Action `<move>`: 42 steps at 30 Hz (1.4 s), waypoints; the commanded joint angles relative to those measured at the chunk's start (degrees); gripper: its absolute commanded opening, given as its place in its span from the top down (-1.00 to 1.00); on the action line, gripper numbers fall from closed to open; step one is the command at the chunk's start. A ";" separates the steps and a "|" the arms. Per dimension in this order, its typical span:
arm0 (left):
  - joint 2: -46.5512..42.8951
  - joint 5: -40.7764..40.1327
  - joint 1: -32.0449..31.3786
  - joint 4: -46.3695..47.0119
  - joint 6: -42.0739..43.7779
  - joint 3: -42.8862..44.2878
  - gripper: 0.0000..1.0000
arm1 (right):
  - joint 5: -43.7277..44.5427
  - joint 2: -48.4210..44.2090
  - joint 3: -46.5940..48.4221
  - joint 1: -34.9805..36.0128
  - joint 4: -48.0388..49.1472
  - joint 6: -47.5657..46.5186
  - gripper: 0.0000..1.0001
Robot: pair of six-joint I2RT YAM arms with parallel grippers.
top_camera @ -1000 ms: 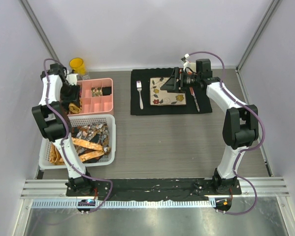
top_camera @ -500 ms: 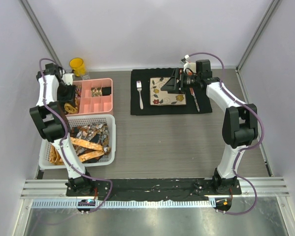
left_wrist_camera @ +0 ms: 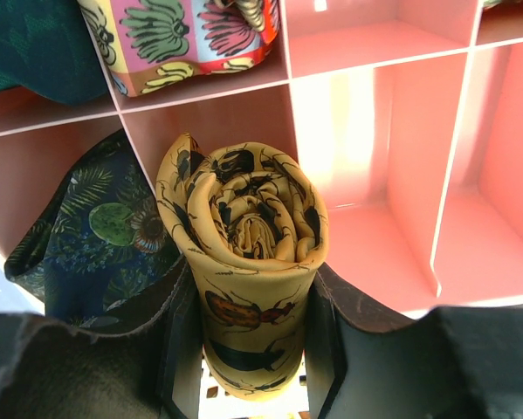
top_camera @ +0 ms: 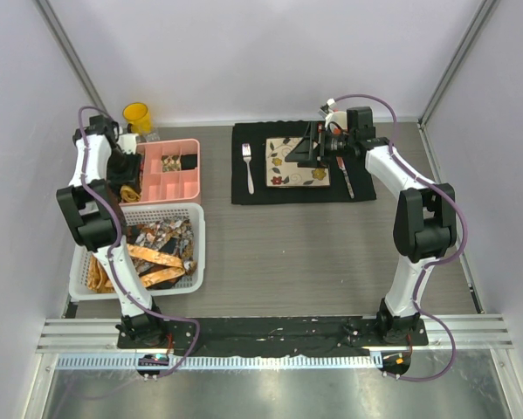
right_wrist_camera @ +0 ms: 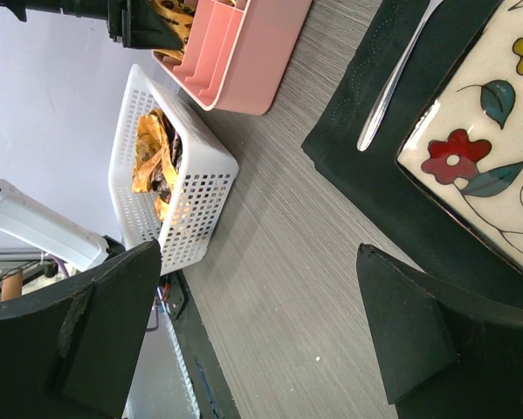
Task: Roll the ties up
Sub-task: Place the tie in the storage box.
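Note:
My left gripper point(left_wrist_camera: 248, 301) is shut on a rolled mustard-yellow tie point(left_wrist_camera: 248, 218) printed with beetles, one finger on each side of the roll. The roll hangs upright over a left-end compartment of the pink tray point(left_wrist_camera: 375, 52); whether it touches the floor there I cannot tell. In the top view the same gripper point(top_camera: 126, 177) is at the tray's point(top_camera: 184, 185) left end. Loose ties point(top_camera: 156, 253) lie piled in the white basket point(top_camera: 200, 244). My right gripper point(right_wrist_camera: 259, 253) is open and empty, hovering by the plate point(top_camera: 298, 163).
Neighbouring tray compartments hold a dark blue-green floral roll point(left_wrist_camera: 95, 236), a bright flowered roll point(left_wrist_camera: 191, 35) and a dark green one point(left_wrist_camera: 34, 44). A fork point(top_camera: 248, 166) lies on the black placemat point(top_camera: 252, 196). A yellow cup point(top_camera: 137, 115) stands behind the tray.
The left wrist swung slightly toward the far left, then came back over the tray's left end, with the tie roll still in its jaws. The right arm has hardly moved.

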 commanded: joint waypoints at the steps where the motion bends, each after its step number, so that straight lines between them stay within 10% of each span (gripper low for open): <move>1: -1.11 0.27 -0.06 1.32 -1.02 -0.51 0.71 | -0.90 -0.20 2.45 -0.24 0.60 -0.61 -0.99; 16: -1.81 1.15 -0.06 0.35 -1.20 1.33 -0.35 | -0.99 -0.03 2.89 -0.33 0.33 -0.62 -0.99; 42: -6.38 -3.59 -1.38 2.90 -2.08 1.95 -0.48 | -1.25 -0.12 2.89 -0.33 0.33 -0.44 -0.99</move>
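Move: The left hand holds the rolled yellow beetle tie between its pads, inside the storage box's second compartment from the left in the near row. That compartment's middle is right under the hand, about 2 cm down and 1 cm to the right. The leafy tie lies some 6 cm to the hand's left and level with it, the multicoloured tie about 8 cm ahead and 1 cm left. From the right hand, the beetle tie is about 45 cm left, 7 cm back and 12 cm below. The left hand lets go of the beetle tie's squeezed sides: it stays put while the fingers spread from under half to about three-quarters open. It then starts to rise away from the tie and its compartment, about 2 cm, still pointing down. ##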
